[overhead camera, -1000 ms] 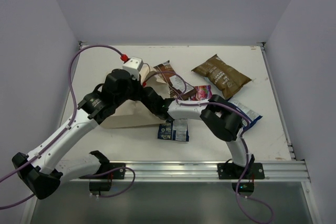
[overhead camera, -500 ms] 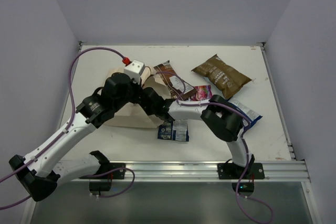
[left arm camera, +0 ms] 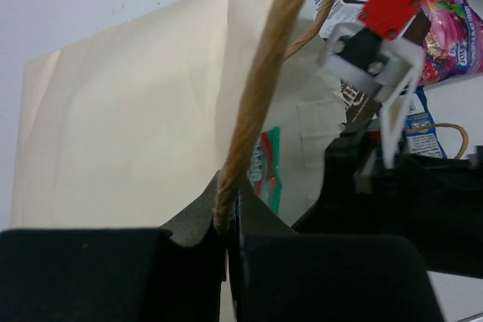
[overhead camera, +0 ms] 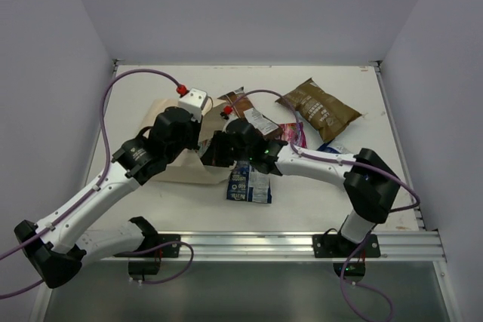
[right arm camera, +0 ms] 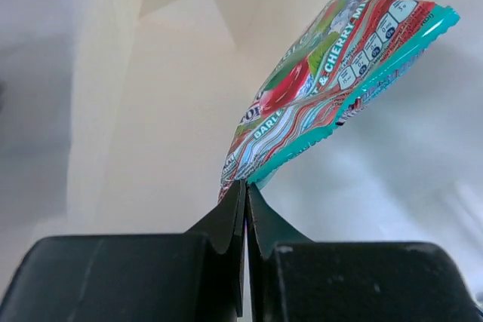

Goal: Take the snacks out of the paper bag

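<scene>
The cream paper bag (overhead camera: 183,170) lies on its side at centre left, mouth toward the right. My left gripper (overhead camera: 202,141) is shut on its string handle (left arm camera: 256,103) and holds the mouth up. My right gripper (overhead camera: 213,154) reaches into the mouth and is shut on a corner of the teal packet (right arm camera: 339,73), which is still inside the bag (right arm camera: 143,73). The teal packet (left arm camera: 264,167) also shows in the left wrist view. On the table lie two brown packets (overhead camera: 318,108) (overhead camera: 240,103), the magenta packet (overhead camera: 293,132) and two blue-and-white packets (overhead camera: 249,185) (overhead camera: 333,147).
The loose packets lie right of the bag, under and beside my right forearm (overhead camera: 317,162). The table (overhead camera: 302,201) is walled at the back and both sides. A metal rail (overhead camera: 256,243) runs along the near edge.
My right arm has drawn back: its elbow swung right and down, and its wrist now sits higher at the bag's mouth. My left gripper has kept hold of the handle, shifting slightly.
</scene>
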`<state>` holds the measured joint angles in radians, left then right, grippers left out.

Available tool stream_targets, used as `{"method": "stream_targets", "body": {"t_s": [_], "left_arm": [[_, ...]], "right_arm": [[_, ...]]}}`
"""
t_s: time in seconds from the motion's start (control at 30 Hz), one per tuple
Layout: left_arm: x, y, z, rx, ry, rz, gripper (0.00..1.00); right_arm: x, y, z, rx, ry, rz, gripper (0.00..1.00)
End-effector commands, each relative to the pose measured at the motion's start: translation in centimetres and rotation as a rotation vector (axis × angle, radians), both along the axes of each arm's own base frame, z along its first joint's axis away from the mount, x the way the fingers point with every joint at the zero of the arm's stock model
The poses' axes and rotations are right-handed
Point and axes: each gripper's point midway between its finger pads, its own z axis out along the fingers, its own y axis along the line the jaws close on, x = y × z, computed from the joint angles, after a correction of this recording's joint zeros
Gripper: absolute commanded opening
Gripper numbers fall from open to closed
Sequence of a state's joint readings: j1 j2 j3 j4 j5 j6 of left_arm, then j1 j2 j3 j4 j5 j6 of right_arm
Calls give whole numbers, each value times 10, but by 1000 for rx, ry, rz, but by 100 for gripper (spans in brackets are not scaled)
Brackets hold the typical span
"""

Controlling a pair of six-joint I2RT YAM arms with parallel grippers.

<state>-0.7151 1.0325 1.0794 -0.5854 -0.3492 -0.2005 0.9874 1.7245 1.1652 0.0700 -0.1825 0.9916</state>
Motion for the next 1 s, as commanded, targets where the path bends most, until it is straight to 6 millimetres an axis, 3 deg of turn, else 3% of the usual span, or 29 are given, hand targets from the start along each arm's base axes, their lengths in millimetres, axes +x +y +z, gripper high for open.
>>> {"method": "stream_targets", "body": {"t_s": [0.0, 0.17, 0.2, 0.27, 0.3, 0.37, 0.4, 0.5, 0.53, 0.63, 0.73, 0.83, 0.87, 0.97], "left_arm": [[5, 12, 7, 52, -34, 43, 0], [5, 18, 5, 66, -39, 57, 0], [5, 19, 5, 68, -40, 55, 0], [6, 21, 1, 75, -33, 58, 0], [6, 21, -1, 77, -27, 58, 0], [8, 24, -2, 82, -25, 64, 0], [9, 25, -2, 80, -25, 65, 0], [12, 30, -4, 82, -25, 76, 0], [13, 32, -5, 86, -22, 80, 0], [17, 41, -8, 96, -17, 101, 0], [20, 49, -9, 108, -17, 122, 0], [23, 55, -7, 105, -21, 136, 0], [23, 55, -5, 98, -27, 134, 0], [24, 52, 1, 77, -38, 123, 0]], "right_arm": [[13, -34, 6, -36, -47, -71, 0], [13, -74, 18, -18, -79, -86, 0], [16, -83, 36, 12, -120, -93, 0], [19, -98, 48, 24, -145, -107, 0], [18, -105, 69, 53, -201, -106, 0], [18, -121, 78, 30, -229, -115, 0], [15, -129, 96, 58, -262, -118, 0], [14, -150, 116, 74, -301, -138, 0], [8, -159, 132, 106, -333, -141, 0], [4, -186, 150, 100, -383, -183, 0], [-3, -215, 157, 62, -411, -230, 0], [-6, -244, 149, -3, -419, -301, 0], [-10, -258, 144, -40, -422, -333, 0], [-15, -271, 125, -92, -398, -348, 0]]}}
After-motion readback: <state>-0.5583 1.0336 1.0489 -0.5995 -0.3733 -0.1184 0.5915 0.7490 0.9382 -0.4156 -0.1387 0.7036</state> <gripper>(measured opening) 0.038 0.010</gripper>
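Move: The right hand has the near corner of a teal-and-red snack packet at its fingertips, in the paper bag's mouth. The free table it is taken to lies about 23 cm right, 8 cm back and 14 below. The blue packet lies 11 cm right and 6 back; the brown packet 12 right, 15 ahead, both on the table. The left hand, holding the bag's rim, has the teal packet roughly 10 cm below and 3 ahead. Sweeping right, out of the paper bag's mouth and away from it, the right hand travels some 25 cm, level at first, then climbing about 15 cm. Its shut fingers start pinching the teal packet's corner and end empty without opening; the wrist tips up and turns clockwise. The left hand keeps the bag's rim, drawing it about 5 cm left and slightly forward. ##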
